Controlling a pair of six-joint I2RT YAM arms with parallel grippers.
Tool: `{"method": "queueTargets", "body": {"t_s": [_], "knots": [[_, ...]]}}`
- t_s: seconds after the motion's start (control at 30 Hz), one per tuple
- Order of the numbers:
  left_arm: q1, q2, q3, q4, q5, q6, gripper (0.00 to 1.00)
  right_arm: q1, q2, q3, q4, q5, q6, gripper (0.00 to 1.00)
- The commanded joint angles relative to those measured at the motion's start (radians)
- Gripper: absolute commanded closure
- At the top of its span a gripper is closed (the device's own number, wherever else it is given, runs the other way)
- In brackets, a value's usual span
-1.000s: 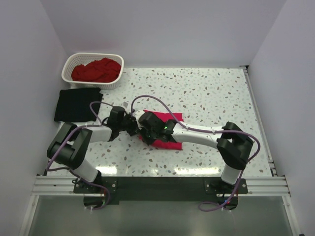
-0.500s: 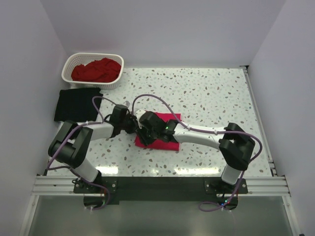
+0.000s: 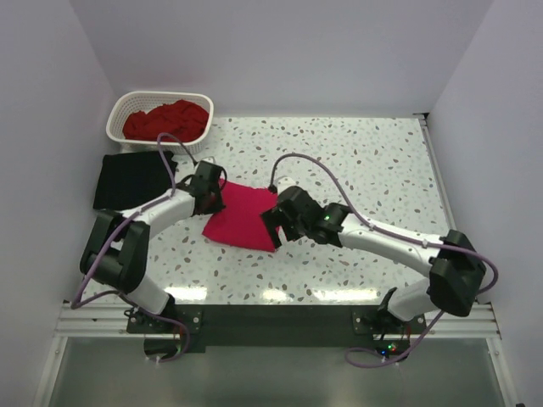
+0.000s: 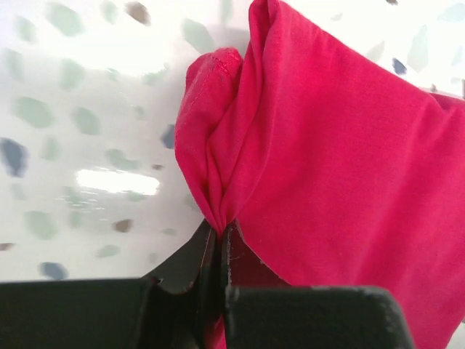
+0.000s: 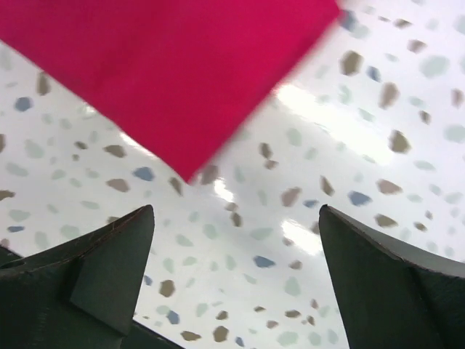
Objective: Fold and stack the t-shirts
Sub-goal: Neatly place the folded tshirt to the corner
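Observation:
A folded bright pinkish-red t-shirt [image 3: 243,218] lies on the speckled table left of centre. My left gripper [image 3: 218,197] is shut on the middle of its left edge; in the left wrist view the cloth [image 4: 327,167] bunches into a pinch [image 4: 218,227] between the closed fingers. My right gripper [image 3: 270,223] stands wide open just off the shirt's right edge, with only table between its fingertips [image 5: 236,251] and a corner of the shirt [image 5: 167,73] ahead of it. A folded black t-shirt [image 3: 134,180] lies at the far left. A darker red t-shirt [image 3: 166,120] is crumpled in the basket.
The white lattice basket [image 3: 119,114] stands at the back left corner, just behind the black shirt. White walls close in the table on three sides. A metal rail [image 3: 271,318] with the arm bases runs along the near edge.
The left gripper shut on the pinkish-red shirt's left edge and pulled it left and back. The right gripper opened, let the shirt go and drew back to the right.

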Motion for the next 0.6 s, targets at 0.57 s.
{"method": "queueTargets", "body": {"t_s": [0.57], "knots": [[0.216, -0.002, 0.349, -0.160, -0.500, 0.401, 1.00, -0.094, -0.314, -0.200, -0.052, 0.048, 0.006, 0.01]]}}
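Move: The left hand holds the folded red t-shirt low over the table. The black folded t-shirt by the corner lies some 25 cm to this hand's left, 9 cm ahead and a couple of centimetres below. The white basket is about 26 cm ahead and 17 cm left. From the right hand, open above the red shirt's near right corner, the black shirt is about 42 cm left, 15 cm ahead and 10 cm down. Leftward and upward in one steady sweep, the left hand carries the pinched red t-shirt towards the black one, about 14 cm left, 10 cm up and 5 cm forward. It keeps its hold and rolls its left side up nearly 30 degrees. The right hand, fingers still wide open, goes on clearing away to the right by some 8 cm, then almost stops. ##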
